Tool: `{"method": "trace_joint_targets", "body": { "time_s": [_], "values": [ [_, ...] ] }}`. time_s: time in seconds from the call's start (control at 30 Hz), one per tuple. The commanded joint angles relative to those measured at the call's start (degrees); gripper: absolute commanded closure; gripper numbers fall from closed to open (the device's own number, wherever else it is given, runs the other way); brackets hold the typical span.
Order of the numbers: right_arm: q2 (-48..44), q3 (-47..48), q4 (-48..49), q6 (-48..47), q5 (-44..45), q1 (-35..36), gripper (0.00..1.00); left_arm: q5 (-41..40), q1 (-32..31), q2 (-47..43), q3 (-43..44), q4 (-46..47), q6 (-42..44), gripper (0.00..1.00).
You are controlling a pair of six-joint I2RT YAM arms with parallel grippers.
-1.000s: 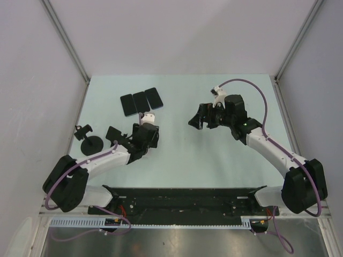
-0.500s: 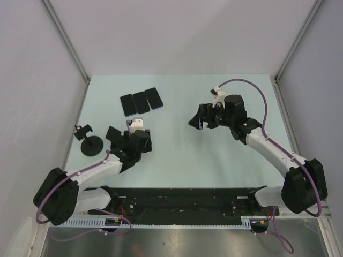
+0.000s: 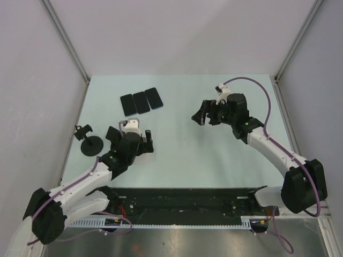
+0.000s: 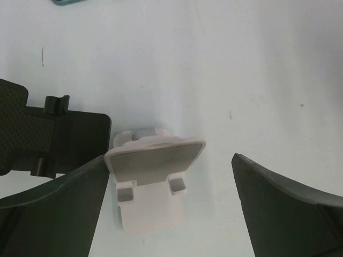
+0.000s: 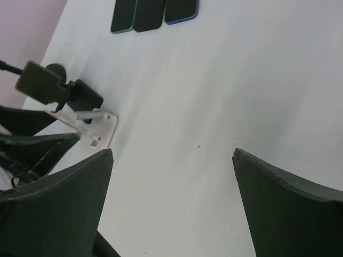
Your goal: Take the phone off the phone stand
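Three dark phones (image 3: 141, 101) lie flat side by side at the far left of the table, and they show along the top of the right wrist view (image 5: 153, 13) too. The white phone stand (image 4: 153, 179) sits on the table with nothing on it. It lies between the wide-apart fingers of my left gripper (image 4: 169, 157), close to the left finger. From above, the white stand (image 3: 132, 126) peeks out just on the near side of the left gripper (image 3: 133, 135). My right gripper (image 3: 202, 115) hangs open over bare table at the centre right, holding nothing (image 5: 172, 151).
A black stand with a round base (image 3: 90, 143) stands near the table's left edge. Another black holder (image 4: 53, 134) lies just left of the white stand. Walls close in the table on the left, back and right.
The left arm has pulled back toward the near left, the white stand moving with it, and its jaws have then opened wide off the stand. The right gripper has shifted slightly away.
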Motion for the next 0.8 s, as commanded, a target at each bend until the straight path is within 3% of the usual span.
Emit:
{"method": "trace_joint_targets", "body": {
  "time_s": [0.0, 0.3, 0.53, 0.77],
  "values": [
    [-1.6, 2.3, 1.2, 0.7, 5.7, -1.2, 0.0, 3.9, 0.4, -8.4, 2.7, -3.1, 1.0, 0.0],
    [-11.4, 2.3, -7.9, -0.9, 18.7, -5.1, 0.0, -0.8, 0.5, -23.0, 10.5, -12.6, 4.3, 0.0],
    [-26.0, 2.3, -18.2, -4.8, 32.0, -12.2, 0.0, -7.4, 0.4, -35.0, 15.9, -16.8, 7.8, 0.0],
    [-42.6, 2.2, -27.2, -11.0, 40.8, -13.3, 0.0, -9.3, 0.4, -44.0, 19.5, -21.5, 9.2, 0.0]
  ]
}}
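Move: The white phone stand that the left hand has just released sits almost under its open fingers, about 2 cm ahead, 1 cm left and 5 cm below. From that hand the black stand is some 11 cm left and 6 cm ahead, the round-base stand about 27 cm left and 5 cm ahead, and the middle of the row of three phones about 33 cm ahead and 3 cm left. From the right hand the white stand is roughly 32 cm left, 6 cm back and 16 cm lower. Up and away from the white stand goes the empty left hand, rising about 23 cm while swinging back and left, its fingers still wide open and tilting up some 35 degrees. The right hand, also open and empty, sweeps right about 20 cm, rising and drawing back later on as it turns clockwise by some 45 degrees and tips up. ##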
